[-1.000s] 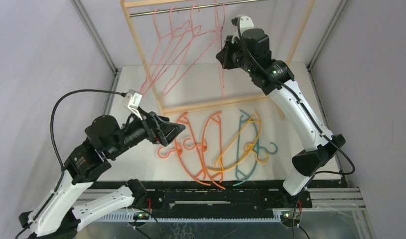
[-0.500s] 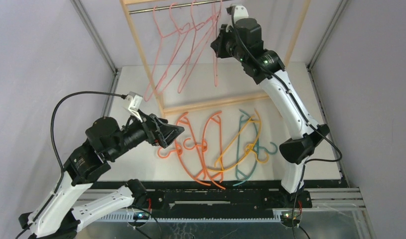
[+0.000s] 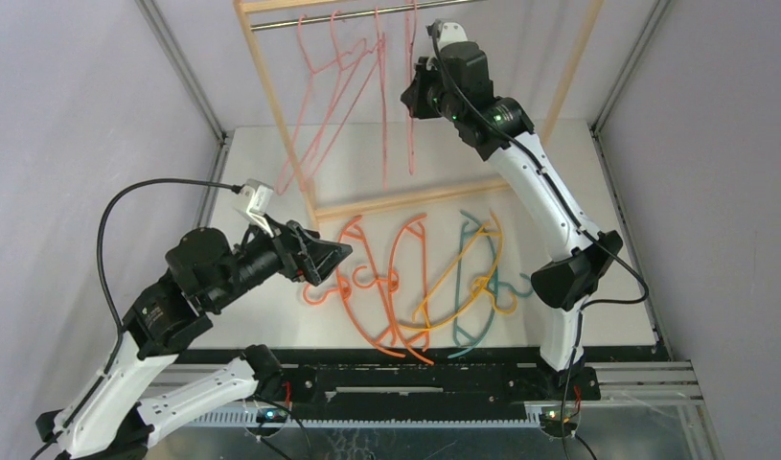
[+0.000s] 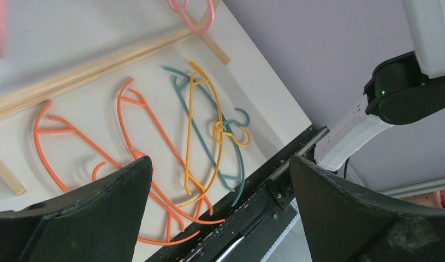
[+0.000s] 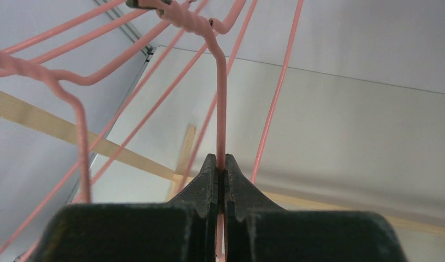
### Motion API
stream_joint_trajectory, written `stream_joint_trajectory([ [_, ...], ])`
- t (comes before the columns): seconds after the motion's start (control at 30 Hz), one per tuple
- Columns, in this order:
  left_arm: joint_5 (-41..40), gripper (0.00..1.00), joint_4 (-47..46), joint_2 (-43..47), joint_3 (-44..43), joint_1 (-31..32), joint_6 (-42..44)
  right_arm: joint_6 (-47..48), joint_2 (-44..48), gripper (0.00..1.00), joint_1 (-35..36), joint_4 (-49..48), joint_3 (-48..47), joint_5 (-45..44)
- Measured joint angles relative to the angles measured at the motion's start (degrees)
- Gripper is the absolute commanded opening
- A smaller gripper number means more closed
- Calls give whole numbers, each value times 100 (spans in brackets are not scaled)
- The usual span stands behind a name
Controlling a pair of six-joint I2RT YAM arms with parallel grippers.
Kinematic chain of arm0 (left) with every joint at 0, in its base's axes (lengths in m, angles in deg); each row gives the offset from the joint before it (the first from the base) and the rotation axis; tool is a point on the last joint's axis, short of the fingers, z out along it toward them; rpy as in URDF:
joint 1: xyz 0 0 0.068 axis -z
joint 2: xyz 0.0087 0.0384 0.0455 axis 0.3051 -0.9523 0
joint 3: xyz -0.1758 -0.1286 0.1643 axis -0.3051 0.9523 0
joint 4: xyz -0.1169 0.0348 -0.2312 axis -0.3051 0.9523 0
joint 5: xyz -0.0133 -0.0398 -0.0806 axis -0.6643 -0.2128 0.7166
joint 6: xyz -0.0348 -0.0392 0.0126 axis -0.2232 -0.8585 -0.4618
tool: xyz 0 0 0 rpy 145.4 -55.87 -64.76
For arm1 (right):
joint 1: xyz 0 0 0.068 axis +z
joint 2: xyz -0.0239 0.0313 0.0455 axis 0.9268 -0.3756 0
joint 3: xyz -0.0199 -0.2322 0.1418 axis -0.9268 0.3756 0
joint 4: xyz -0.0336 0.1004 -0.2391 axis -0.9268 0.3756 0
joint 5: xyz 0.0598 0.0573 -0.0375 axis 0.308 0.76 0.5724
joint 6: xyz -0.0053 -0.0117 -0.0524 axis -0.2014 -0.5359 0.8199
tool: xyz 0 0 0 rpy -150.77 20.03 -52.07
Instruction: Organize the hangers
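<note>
Several pale pink hangers (image 3: 314,125) hang on the rack's metal rod (image 3: 310,17). My right gripper (image 3: 412,91) is raised beside the rod and shut on the wire of one pink hanger (image 3: 411,134), which hangs edge-on. In the right wrist view that wire (image 5: 221,109) runs straight up out of the pinched gripper (image 5: 221,164). On the table lie two orange hangers (image 3: 392,264) (image 4: 154,128), a yellow-orange one (image 3: 446,278) (image 4: 189,136) and a teal one (image 3: 463,235) (image 4: 239,169), overlapping. My left gripper (image 3: 333,257) (image 4: 220,161) hovers open at their left side, holding nothing.
The tall wooden rack frame (image 3: 271,96) stands at the back, and its base bar (image 3: 415,199) lies across the table just behind the loose hangers. Grey walls close in both sides. A black rail (image 3: 415,379) runs along the near edge.
My right arm has shifted a little left along the rod with the pink hanger, which has turned edge-on. The left arm has hardly moved.
</note>
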Motion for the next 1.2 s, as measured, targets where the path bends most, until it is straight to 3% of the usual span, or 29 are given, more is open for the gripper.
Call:
stream_joint_trajectory([
  [0.4,-76,100,-7,-24,72,0,-4,50,-22,0,498,-125,17,492],
  [0.83,-247,99,4,151,129,0,-7,254,-901,1,1414,-44,-1137,782],
  [0.97,-275,99,4,151,129,0,-7,260,-986,21,1434,-35,-1235,761],
  [1.07,-302,99,4,151,129,0,-7,271,-986,29,1370,140,-1215,728],
  [1.2,-332,100,7,151,129,0,-4,234,-938,49,1220,293,-785,649],
])
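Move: The right hand already grips the wire of a pink hanger hooked over the rail; the rail runs about 8 cm ahead of this hand and 10 cm above it. The nearest other hung hanger stands some 5 cm to its left, about level fore and aft, with the next roughly 13 cm left and 1 cm farther out. From the empty left hand, that nearest hanger is about 30 cm ahead and 9 cm to the right, near the same height. Sweeping left at a steady height along the rail, the right hand drags its held hanger about 15 cm towards the rail's left end and roughly half as far back, turning some 20 degrees counter-clockwise. It then opens the fingers about a third, loosening its grip on the wire, and begins to sink while easing slightly right and forward. ##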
